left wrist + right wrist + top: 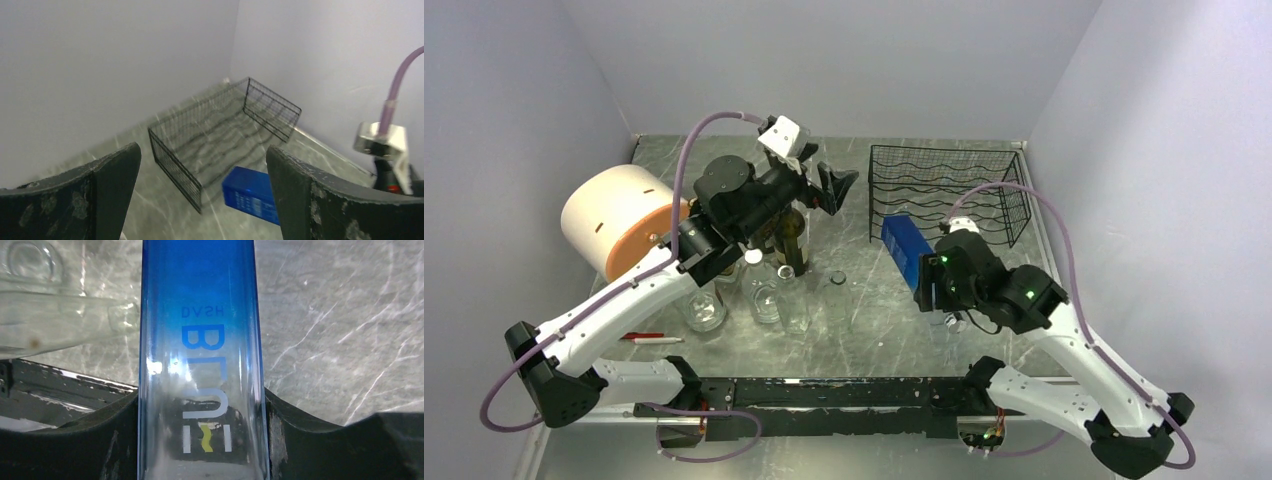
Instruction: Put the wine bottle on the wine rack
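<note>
The wine bottle [907,250] is blue square glass with white lettering. My right gripper [931,283] is shut on it and holds it tilted above the table, just in front of the left end of the wine rack [949,190]. In the right wrist view the wine bottle [200,315] fills the gap between both fingers of the right gripper [200,410]. The black wire wine rack [220,125] stands at the back right with nothing showing in it. My left gripper [829,185] hangs open and raised over the left group of bottles. In its own view the left gripper [202,160] faces the rack and the wine bottle [250,197].
A dark green bottle [794,235] stands under the left arm, with clear glass bottles [764,290] and a jar [704,310] near it. A white and orange cylinder [619,220] lies at the far left. A red pen [649,338] lies near the front edge.
</note>
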Robot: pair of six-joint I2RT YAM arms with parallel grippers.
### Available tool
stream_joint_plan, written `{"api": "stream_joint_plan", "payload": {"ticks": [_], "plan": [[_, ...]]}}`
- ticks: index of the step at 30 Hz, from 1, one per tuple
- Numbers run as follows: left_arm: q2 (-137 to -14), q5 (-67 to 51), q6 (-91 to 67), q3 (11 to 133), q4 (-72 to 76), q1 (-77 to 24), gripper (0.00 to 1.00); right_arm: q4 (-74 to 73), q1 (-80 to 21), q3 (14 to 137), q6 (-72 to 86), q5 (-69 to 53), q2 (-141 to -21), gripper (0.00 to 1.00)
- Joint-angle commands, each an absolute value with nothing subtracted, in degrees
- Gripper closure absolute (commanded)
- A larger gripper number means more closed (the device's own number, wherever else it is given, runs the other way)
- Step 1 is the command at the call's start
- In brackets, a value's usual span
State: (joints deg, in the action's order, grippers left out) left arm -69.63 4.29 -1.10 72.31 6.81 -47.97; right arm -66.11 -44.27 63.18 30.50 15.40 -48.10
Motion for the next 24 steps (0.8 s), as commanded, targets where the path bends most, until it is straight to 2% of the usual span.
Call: {"api": "stream_joint_plan", "payload": {"ticks": [1, 13, 24], "plan": [[-68.28, 4.61, -18.16, 74.71, -5.38, -46.24, 0.01, -55.49, -44.31, 60.47, 32.78, 15.19, -48.94, 1.0], [-68.67, -7.32, -28.55, 78.43, -18.04, -43.93, 0.01, -43.6, -44.3, 51.76, 37.14, 25.68, -53.05, 1.0], [-66.93, -7.82, -29.23, 75.76, -17.84, -43.77, 0.01, -25.18, -44.35, 42.71, 36.32, 29.1, -52.38, 1.0]]}}
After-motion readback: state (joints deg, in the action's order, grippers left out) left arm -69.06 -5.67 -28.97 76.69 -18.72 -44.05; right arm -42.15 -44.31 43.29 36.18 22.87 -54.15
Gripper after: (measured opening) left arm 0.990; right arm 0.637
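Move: Out ahead of the right hand, which already grips the blue bottle base forward, the wine rack's middle lies about 34 cm ahead, 8 cm to the right and some 16 cm below. The rack's near left corner is roughly 25 cm ahead and 13 cm left. A small clear bottle stands level with this hand, about 21 cm left. From the empty left hand, the rack is some 20 cm ahead, 27 cm right and 37 cm below. Lowering the blue bottle towards the rack's near left part, the right hand keeps its grip and first sinks nearly straight down, then eases forward as it goes on sinking, about 9 cm down and 4.5 cm forward in all, turning some 10 degrees clockwise. The open, empty left hand drops about 6 cm and draws back slightly, its fingers tipping down some 35 degrees. ##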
